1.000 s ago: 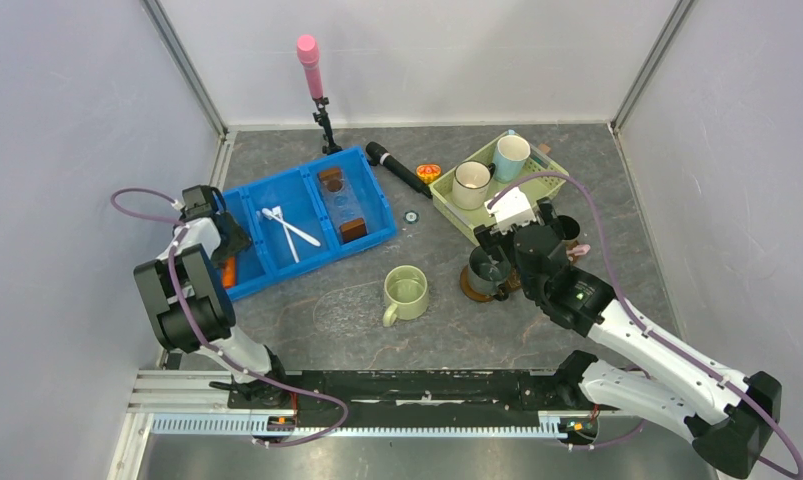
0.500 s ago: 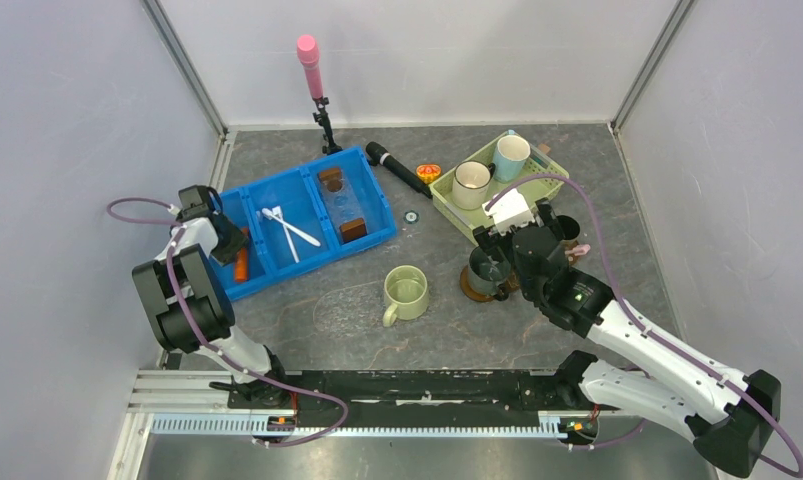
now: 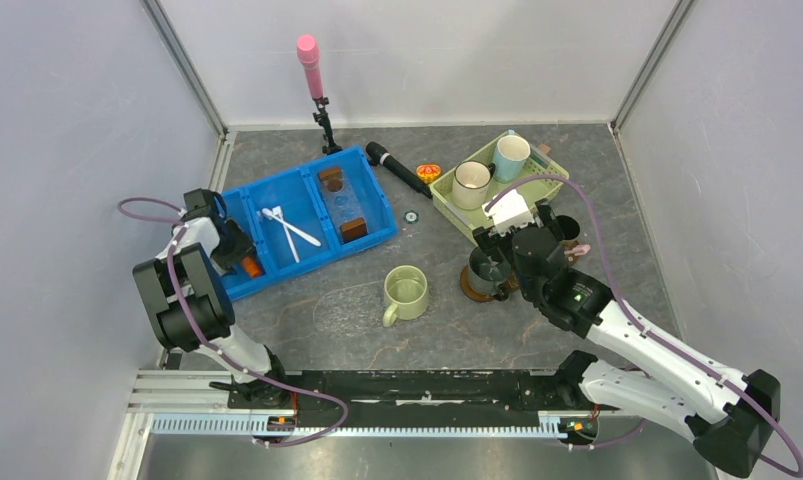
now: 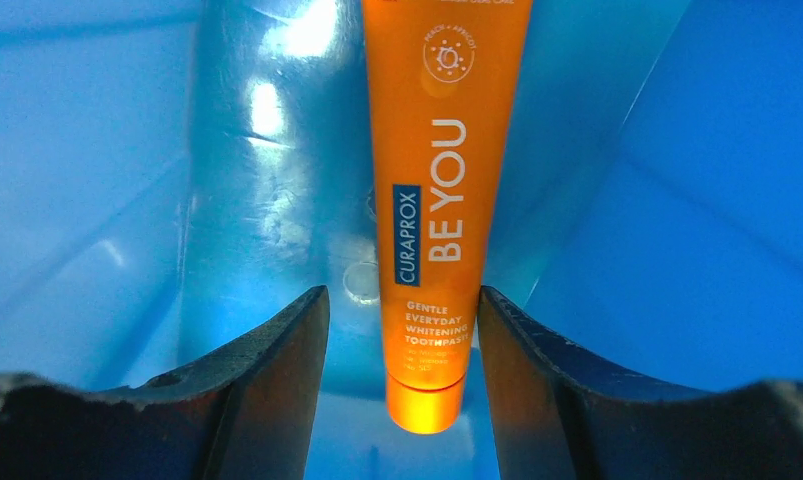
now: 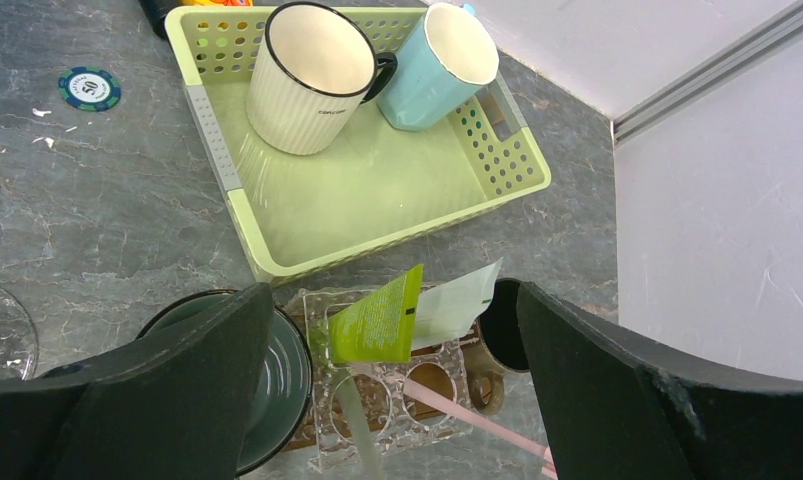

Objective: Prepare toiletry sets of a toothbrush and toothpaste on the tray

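An orange toothpaste tube (image 4: 442, 200) lies on the floor of the blue bin (image 3: 362, 215), in its left compartment. My left gripper (image 4: 402, 300) straddles the tube's cap end. It is open: there is a gap at the left finger, and the right finger is almost touching the tube. My right gripper (image 5: 389, 300) hangs wide open and empty over a clear holder (image 5: 377, 400) on the dark-brown tray (image 3: 471, 293). The holder carries a green tube (image 5: 377, 320), a white tube (image 5: 457, 300), a pink toothbrush (image 5: 477, 415) and a pale toothbrush (image 5: 362, 430). A dark green mug (image 5: 282, 385) and a brown mug (image 5: 502, 345) flank it.
The pale green basket (image 5: 277, 265) holds a cream mug (image 5: 307, 80) and a light blue mug (image 5: 437, 70). A green mug (image 3: 407, 292) stands on the table. White utensils (image 3: 287, 228) lie in the bin's middle compartment. At the back are a black cylinder (image 3: 397, 168) and a pink microphone stand (image 3: 312, 75).
My left gripper has shifted slightly along the bin's left compartment and now covers more of the orange tube. The right arm has not moved.
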### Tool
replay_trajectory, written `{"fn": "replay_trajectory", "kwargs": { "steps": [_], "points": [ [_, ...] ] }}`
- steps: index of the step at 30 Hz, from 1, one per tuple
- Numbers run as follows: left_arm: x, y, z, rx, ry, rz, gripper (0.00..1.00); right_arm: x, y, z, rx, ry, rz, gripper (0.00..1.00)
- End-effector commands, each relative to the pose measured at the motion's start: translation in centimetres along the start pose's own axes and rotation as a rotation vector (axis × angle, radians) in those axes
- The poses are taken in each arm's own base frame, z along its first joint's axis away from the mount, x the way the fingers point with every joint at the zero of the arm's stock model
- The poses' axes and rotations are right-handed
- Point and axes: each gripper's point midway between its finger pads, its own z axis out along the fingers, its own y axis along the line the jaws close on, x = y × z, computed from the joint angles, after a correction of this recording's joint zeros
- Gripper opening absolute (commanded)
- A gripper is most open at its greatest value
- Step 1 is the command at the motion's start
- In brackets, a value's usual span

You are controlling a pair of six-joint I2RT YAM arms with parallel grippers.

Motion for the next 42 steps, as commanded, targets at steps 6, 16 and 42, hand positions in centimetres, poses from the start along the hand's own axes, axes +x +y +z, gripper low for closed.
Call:
{"fn": "replay_trajectory", "kwargs": {
  "steps": [6,16,42],
  "points": [
    [1.5,0.1,0.7,-0.006,0.055,0.045,0.47,-1.5,-0.6,-0.3,0.015,-0.051,0.039,0.98],
    [-1.3,-1.1,-3.5,0.058,-0.088,0.013,0.25,-3.3,-1.2,-1.1,-0.003,-0.099,0.069,0.98],
    [2.8,-18.7,-27.2,0.721,-0.606,0.512,0.27,-15.5,4.1,-3.6,-0.457,-0.252,0.187,0.98]
  ]
}}
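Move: The orange toothpaste lies just below the left hand, its cap end between the open fingers and its middle about 5 cm ahead, 2 cm left and 2 cm down. In the next compartment the white toothbrushes lie some 13 cm right and 8 cm ahead of that hand; the clear holder beyond is roughly 26 cm right and 14 cm ahead. From the right hand the toothpaste is about 70 cm left, 7 cm ahead and 22 cm lower. Left hand pinches the toothpaste, lifts it about 22 cm, swings 17 cm right; open right hand rises leftward. ##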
